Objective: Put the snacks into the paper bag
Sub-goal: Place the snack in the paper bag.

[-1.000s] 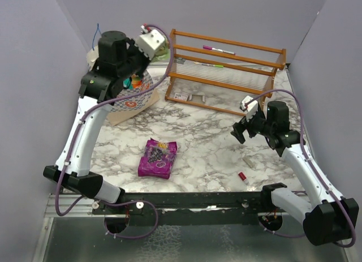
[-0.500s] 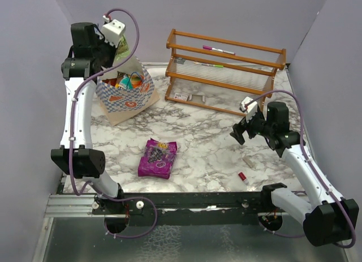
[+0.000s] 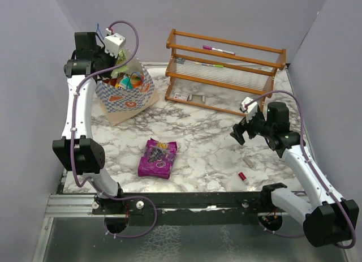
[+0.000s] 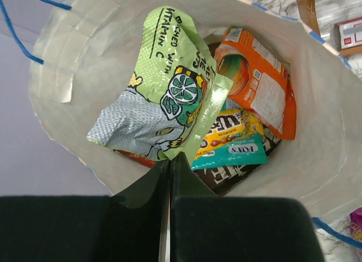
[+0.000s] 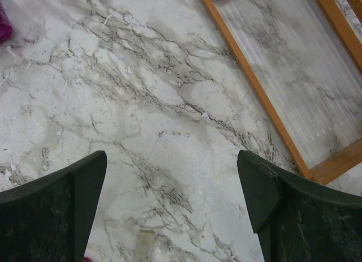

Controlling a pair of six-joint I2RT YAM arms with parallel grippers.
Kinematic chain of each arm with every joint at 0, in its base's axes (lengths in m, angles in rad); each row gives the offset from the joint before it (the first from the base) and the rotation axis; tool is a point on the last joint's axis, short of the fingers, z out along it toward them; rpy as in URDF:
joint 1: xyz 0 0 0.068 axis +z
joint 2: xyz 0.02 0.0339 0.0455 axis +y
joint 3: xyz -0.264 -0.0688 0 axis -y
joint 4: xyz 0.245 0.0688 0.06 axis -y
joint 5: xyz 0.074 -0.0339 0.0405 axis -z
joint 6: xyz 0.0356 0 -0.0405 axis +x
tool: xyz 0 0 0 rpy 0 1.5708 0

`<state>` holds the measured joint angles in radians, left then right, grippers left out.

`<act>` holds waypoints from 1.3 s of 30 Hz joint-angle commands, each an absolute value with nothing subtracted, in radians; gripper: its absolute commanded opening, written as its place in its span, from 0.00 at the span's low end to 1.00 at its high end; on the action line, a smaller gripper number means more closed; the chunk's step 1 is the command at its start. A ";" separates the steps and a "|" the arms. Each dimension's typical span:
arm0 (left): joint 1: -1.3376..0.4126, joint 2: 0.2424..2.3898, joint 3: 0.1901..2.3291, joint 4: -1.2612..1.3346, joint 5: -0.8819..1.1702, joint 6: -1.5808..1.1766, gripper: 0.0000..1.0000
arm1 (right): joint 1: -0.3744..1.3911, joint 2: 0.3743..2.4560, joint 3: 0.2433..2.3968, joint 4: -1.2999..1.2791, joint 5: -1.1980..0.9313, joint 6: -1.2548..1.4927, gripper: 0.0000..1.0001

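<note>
The blue-and-white checked paper bag (image 3: 129, 98) stands at the back left. My left gripper (image 3: 121, 57) hangs over its mouth, shut on the bottom edge of a light-green packet (image 4: 164, 92) that dangles into the cream inside (image 4: 73, 64). Orange (image 4: 261, 86), yellow (image 4: 226, 132), teal (image 4: 231, 153) and brown (image 4: 240, 172) snacks lie in the bag. A purple packet (image 3: 158, 158) lies flat on the marble in front of the arms. My right gripper (image 3: 240, 129) hovers open over bare marble at the right, holding nothing.
A wooden rack (image 3: 226, 69) with pens stands along the back, and its frame (image 5: 266, 106) shows in the right wrist view. A tiny red cylinder (image 3: 242, 176) and a small beige stick (image 3: 248, 160) lie near the right arm. Purple walls close in both sides.
My left arm swung to the left over the bag, lifting the light-green packet, then lowered it toward the bag's mouth. The right arm has not moved.
</note>
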<state>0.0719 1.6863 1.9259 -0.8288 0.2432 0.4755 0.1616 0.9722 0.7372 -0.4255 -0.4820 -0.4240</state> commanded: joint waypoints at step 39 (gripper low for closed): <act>0.080 1.812 1.872 -0.843 0.255 0.562 0.00 | 0.156 0.958 0.710 -0.412 -0.487 -0.456 1.00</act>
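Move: The left hand, still pinching the green snack, is over the paper bag's mouth; the snack pile inside is roughly 20 cm below it and 2 cm ahead, straight beneath sideways. The orange pack on that pile is about 4 cm right and 4 cm ahead, some 18 cm down. The purple snack lies about 24 cm back and 17 cm right on the table, 31 cm below. From the idle right hand the pile is some 48 cm left, 20 cm ahead and 4 cm lower. The left hand lowers the green snack almost straight down through the open mouth of the paper bag towards the snack pile, sinking about 5 cm, pausing briefly, then easing down another 3 cm with a slight creep forward. As it sinks the wrist tips its fingers some 10 degrees further downward, and the shut fingers keep their pinch on the edge of the pack. ##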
